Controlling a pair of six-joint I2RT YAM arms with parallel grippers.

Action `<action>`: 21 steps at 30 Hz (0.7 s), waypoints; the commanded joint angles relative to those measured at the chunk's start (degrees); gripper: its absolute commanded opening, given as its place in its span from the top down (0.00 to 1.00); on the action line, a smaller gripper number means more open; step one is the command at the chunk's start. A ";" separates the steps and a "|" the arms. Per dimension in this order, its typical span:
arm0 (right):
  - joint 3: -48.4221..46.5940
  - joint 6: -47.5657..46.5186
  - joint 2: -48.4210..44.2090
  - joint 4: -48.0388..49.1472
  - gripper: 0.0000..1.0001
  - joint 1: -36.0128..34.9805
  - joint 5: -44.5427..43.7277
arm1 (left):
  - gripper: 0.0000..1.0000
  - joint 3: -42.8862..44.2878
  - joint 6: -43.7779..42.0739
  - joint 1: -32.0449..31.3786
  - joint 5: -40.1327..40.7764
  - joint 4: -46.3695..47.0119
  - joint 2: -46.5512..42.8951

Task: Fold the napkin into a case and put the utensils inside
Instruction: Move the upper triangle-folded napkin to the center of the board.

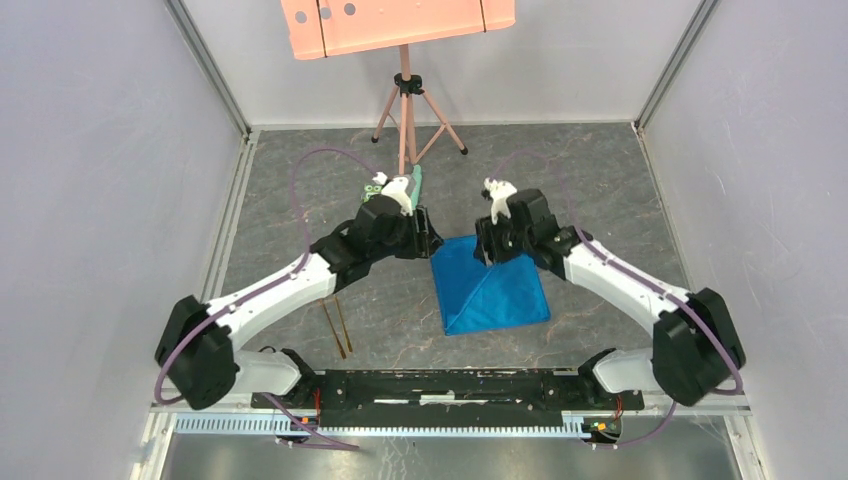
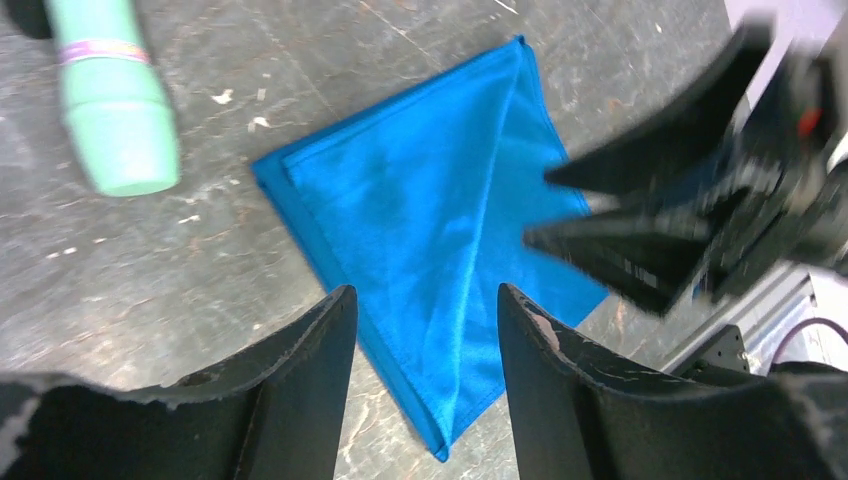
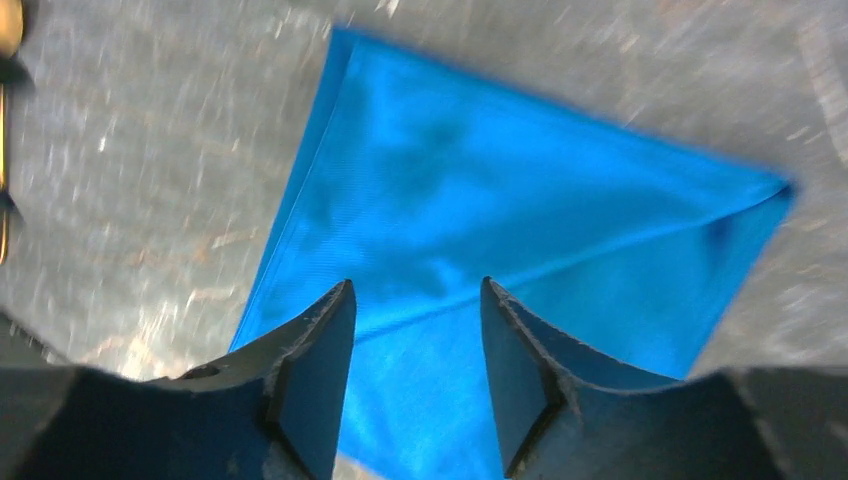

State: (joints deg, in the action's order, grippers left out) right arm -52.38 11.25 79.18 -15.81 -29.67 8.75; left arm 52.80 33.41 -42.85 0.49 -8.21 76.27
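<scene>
The bright blue napkin [image 1: 490, 285] lies flat on the grey table, folded over with a diagonal crease running across it [image 2: 430, 210] [image 3: 520, 210]. My left gripper [image 1: 428, 240] [image 2: 425, 295] hovers over the napkin's far left corner, open, with only cloth and table showing between its fingers. My right gripper [image 1: 483, 245] [image 3: 415, 288] hangs open over the far part of the cloth and holds nothing. The two grippers are close together. The gold utensils [image 1: 337, 328] lie side by side on the table, left of the napkin and partly under my left arm.
A pale green tube [image 2: 110, 100] lies on the table beyond the left gripper [image 1: 416, 180]. A pink tripod [image 1: 405, 110] carrying a pink board [image 1: 400, 22] stands at the back. Grey walls close in both sides.
</scene>
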 commanded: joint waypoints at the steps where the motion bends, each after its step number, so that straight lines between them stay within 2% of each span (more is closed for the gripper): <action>1: 10.09 5.86 -5.55 -1.87 0.50 -2.93 0.41 | 0.37 -3.85 2.20 1.80 3.44 -2.42 -5.57; 6: 19.87 9.09 -14.53 -0.84 0.61 -2.87 -2.84 | 0.35 -5.57 2.63 2.61 3.75 -2.45 -8.46; 11: 25.38 11.98 -16.47 -1.41 0.66 -2.35 -9.98 | 0.38 -3.32 2.98 2.75 2.11 -2.86 -3.30; 14: 28.05 13.98 -16.30 -1.70 0.67 0.25 -14.42 | 0.39 -2.24 4.49 2.77 1.20 -2.38 -0.17; 18: 28.92 12.00 -14.02 -2.83 0.71 6.41 -20.97 | 0.40 -0.26 6.85 2.49 1.22 -3.97 3.38; 20: 26.09 8.99 -12.70 -3.36 0.70 6.83 -26.24 | 0.38 0.06 8.80 2.11 2.08 -4.00 4.87; 21: 24.34 7.04 -12.29 -2.13 0.69 6.83 -26.04 | 0.37 0.47 10.16 1.86 2.46 -4.54 6.04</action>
State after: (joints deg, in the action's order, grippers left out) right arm -25.17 23.11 64.16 -16.71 -24.01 -6.81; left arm 49.91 37.67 -40.47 2.44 -12.14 79.88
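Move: The right hand hovers, empty, about 11 cm above the folded napkin; the napkin's near right corner lies some 12 cm back and 13 cm to its right, the far right corner about 7 cm ahead and 8 cm right. The left hand, about 16 cm above the table, has the napkin's far left corner some 6 cm ahead and about 1 cm left; the green bottle's middle is about 16 cm ahead and 6 cm left. The right hand draws back and sinks about 10 cm, then swings right some 12 cm in all over the near right part of the napkin, creeping slightly forward again at the end, its wrist turning about 25 degrees clockwise and its fingers narrowing by half until the tips come down onto the cloth near that corner and drag it rightward. The left hand, open and clear of the cloth, shifts a few centimetres left and then sinks about 5 cm towards the napkin's far left corner. ##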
